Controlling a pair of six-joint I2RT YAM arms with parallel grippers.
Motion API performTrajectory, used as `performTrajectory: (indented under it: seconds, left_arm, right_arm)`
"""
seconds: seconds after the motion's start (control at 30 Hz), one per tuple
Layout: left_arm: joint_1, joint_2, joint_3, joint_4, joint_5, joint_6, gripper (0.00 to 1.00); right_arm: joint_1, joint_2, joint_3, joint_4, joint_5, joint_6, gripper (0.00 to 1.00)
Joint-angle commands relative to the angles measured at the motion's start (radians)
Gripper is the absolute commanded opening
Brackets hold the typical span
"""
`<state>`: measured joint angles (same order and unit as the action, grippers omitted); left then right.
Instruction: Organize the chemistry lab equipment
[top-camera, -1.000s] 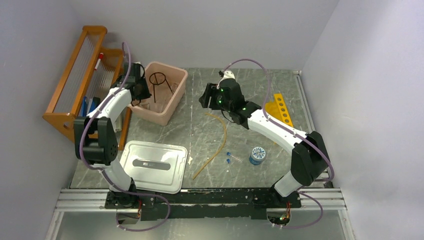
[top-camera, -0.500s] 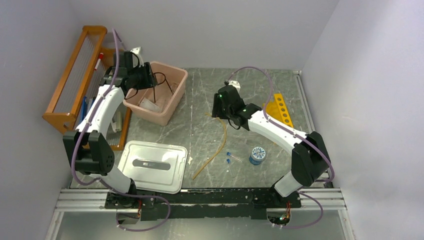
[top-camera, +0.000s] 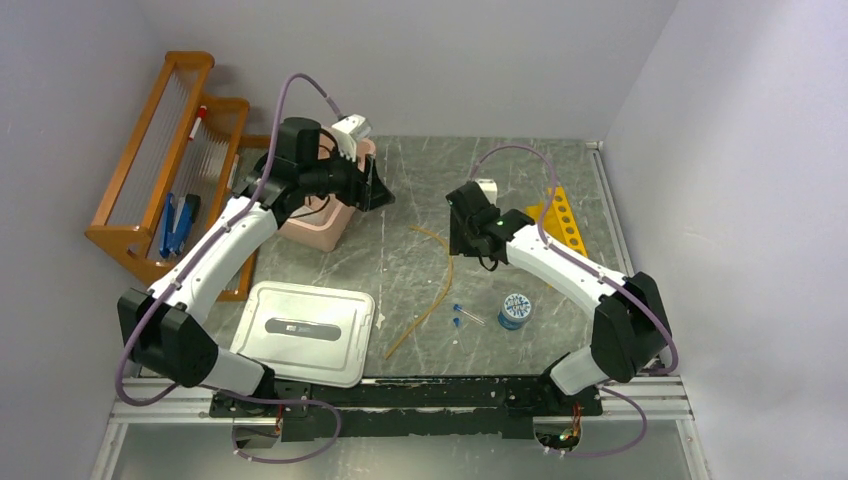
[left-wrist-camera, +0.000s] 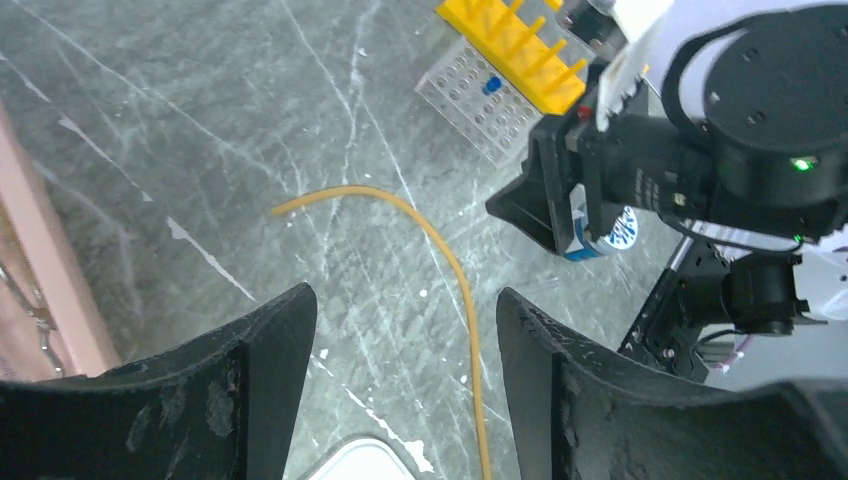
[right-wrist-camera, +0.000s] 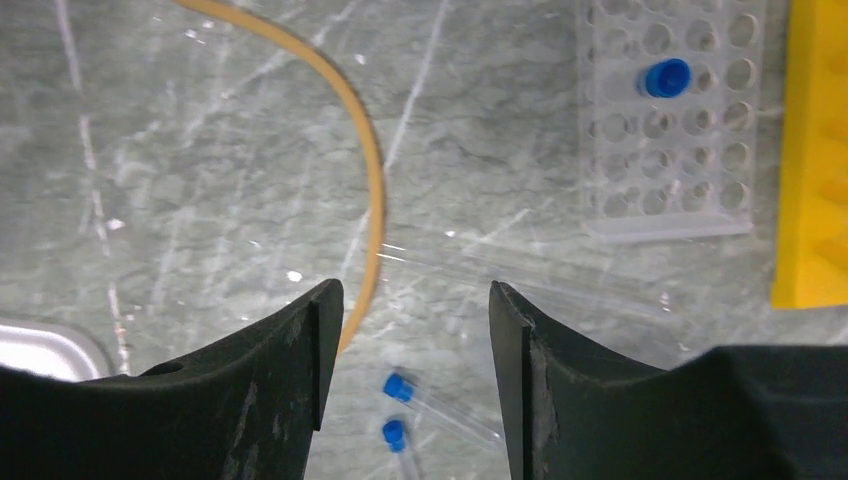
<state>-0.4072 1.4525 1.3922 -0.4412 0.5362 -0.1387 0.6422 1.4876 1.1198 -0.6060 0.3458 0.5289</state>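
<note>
The long tan rubber tube lies curved across the middle of the table. My left gripper hangs open just right of the pink tub, with nothing between its fingers; the tube shows on the table below them. My right gripper is open above the tube's far end. Two tiny blue-capped vials lie on the table under its jaws. A round blue-and-white pot sits to the right of the vials. The yellow tube rack lies at the right.
A clear hole rack holding one blue-capped vial lies beside the yellow rack. The white lid lies at the near left. The orange wooden rack stands along the left wall.
My left arm has lifted out of the pink tub and swung right, its jaws opening. My right gripper has moved right and nearer, over the tube's far end.
</note>
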Motion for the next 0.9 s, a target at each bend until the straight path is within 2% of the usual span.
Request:
performTrajectory:
  seconds: [0.0, 0.1, 0.27, 0.43, 0.77, 0.87]
  left_arm:
    - [-0.036, -0.049, -0.056, 0.103, 0.075, -0.010, 0.70]
    - [-0.048, -0.056, -0.087, 0.137, 0.075, -0.032, 0.69]
    - [-0.060, -0.044, -0.092, 0.138, 0.053, -0.045, 0.68]
    - [-0.070, -0.035, -0.102, 0.155, 0.042, -0.060, 0.68]
    - [-0.076, -0.018, -0.080, 0.133, -0.022, -0.058, 0.68]
    - [-0.076, -0.022, -0.077, 0.126, -0.077, -0.064, 0.68]
  right_arm:
    - [-0.033, -0.003, -0.002, -0.101, 0.034, -0.049, 0.59]
    - [-0.043, 0.005, 0.003, -0.157, 0.049, -0.026, 0.59]
    - [-0.060, -0.006, -0.001, -0.293, 0.128, 0.146, 0.59]
    - [-0.061, -0.046, -0.067, -0.322, 0.111, 0.246, 0.53]
    - [-0.061, -0.065, -0.120, -0.280, 0.010, 0.294, 0.25]
    - [-0.060, -0.069, -0.110, -0.274, 0.019, 0.288, 0.09]
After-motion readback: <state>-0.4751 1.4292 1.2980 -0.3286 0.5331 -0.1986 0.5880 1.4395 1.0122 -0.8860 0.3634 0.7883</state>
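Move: The clear funnel lies about 4 cm back and 6 cm to the right of the right hand, some 5 cm below. The blue-labelled jar is about 11 cm back and 12 cm right; the blue-capped vials are 11 cm back and 3 cm right; the tan tubing's bend is 3 cm back and 2 cm left. From the left hand the funnel is roughly 10 cm back, 18 cm right and 20 cm below. Right hand swings back and right about 9 cm, sinking 4, turns clockwise and closes around the funnel's stem. ##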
